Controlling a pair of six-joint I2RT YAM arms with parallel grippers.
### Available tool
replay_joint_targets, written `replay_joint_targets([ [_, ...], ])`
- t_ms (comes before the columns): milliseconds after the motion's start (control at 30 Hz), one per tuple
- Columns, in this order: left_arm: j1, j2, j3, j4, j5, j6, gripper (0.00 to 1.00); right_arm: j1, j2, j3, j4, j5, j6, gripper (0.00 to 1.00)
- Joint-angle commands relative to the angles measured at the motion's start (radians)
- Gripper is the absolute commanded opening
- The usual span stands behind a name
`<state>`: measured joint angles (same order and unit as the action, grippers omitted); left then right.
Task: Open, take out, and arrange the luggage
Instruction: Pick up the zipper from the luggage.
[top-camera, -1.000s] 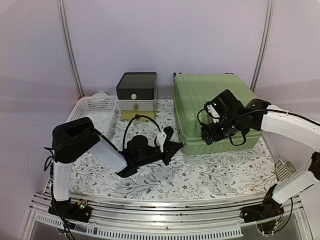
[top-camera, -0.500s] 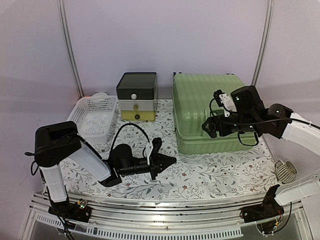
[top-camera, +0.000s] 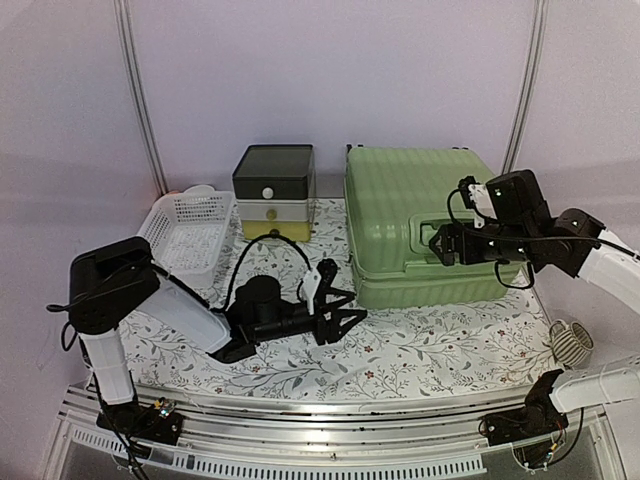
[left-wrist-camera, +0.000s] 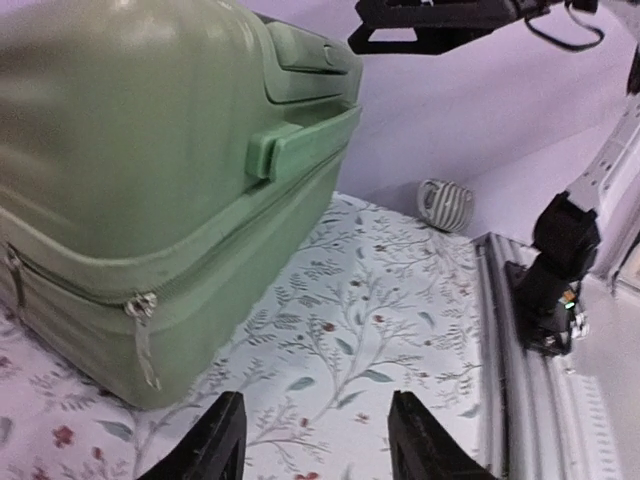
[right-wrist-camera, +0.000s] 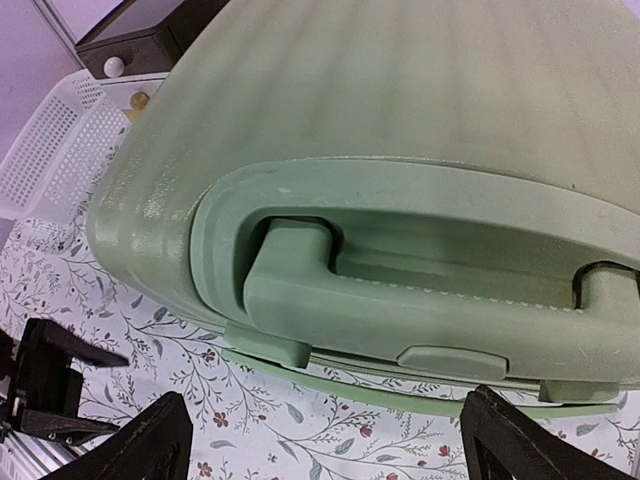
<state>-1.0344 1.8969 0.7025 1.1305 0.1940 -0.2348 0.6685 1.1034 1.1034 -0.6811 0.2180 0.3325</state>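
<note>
The luggage is a large light-green ribbed suitcase lying flat and closed at the back right of the table. Its zipper pull hangs at the near corner in the left wrist view. My left gripper hovers above the tablecloth just in front of that corner, open, with nothing between its fingers. My right gripper hovers over the suitcase's front side, open wide. In the right wrist view the recessed handle sits just beyond the right gripper, with nothing held.
A dark-lidded white-and-yellow drawer box stands left of the suitcase. A white mesh basket sits at the far left. A striped coiled object lies at the right table edge. A floral cloth covers the table.
My left gripper has gone from shut to open. The right gripper has moved right along the suitcase's front side.
</note>
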Motion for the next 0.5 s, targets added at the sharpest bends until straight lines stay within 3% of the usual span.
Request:
replay_joint_targets([
  [0, 0.010, 0.026, 0.060, -0.087, -0.122, -0.041, 0.75, 0.001, -0.026, -0.021, 0.031, -0.041, -0.001, 0.95],
  [33, 0.010, 0.028, 0.061, -0.077, -0.144, -0.047, 0.94, 0.001, -0.034, -0.022, 0.032, -0.039, -0.001, 0.95],
  [67, 0.010, 0.031, 0.065, -0.077, -0.165, -0.054, 0.98, 0.000, -0.040, -0.021, 0.034, -0.038, -0.003, 0.95],
  [200, 0.011, 0.043, 0.100, -0.128, -0.249, -0.080, 0.98, 0.001, -0.055, -0.014, 0.033, -0.006, -0.025, 0.96],
  [367, -0.002, 0.097, 0.256, -0.405, -0.336, -0.027, 0.98, 0.001, -0.053, -0.024, 0.050, -0.005, -0.026, 0.96],
  [467, -0.026, 0.097, 0.217, -0.321, -0.434, 0.005, 0.98, 0.000, -0.049, -0.031, 0.065, -0.019, -0.021, 0.96],
])
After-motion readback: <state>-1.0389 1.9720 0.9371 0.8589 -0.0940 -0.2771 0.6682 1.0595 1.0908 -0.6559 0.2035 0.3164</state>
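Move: The zipper pull at the suitcase's near left corner lies about 9 cm ahead of my left hand and 3 cm to its right, roughly 1 cm lower. A second zipper pull sits some 10 cm farther out along the suitcase's left side. The suitcase handle is about 22 cm to my left hand's right, 10 cm ahead and 8 cm higher. From my right hand, the corner zipper pull is some 17 cm left, 3 cm ahead and 12 cm below. I swing my left hand forward about 6.5 cm towards the zipper pull at the suitcase's near corner, easing a little right near the end. As I go I spread the half-open fingers fully and turn the hand some 15 degrees counter-clockwise, so they point more forward with the pull lined up between them. I don't close them. ##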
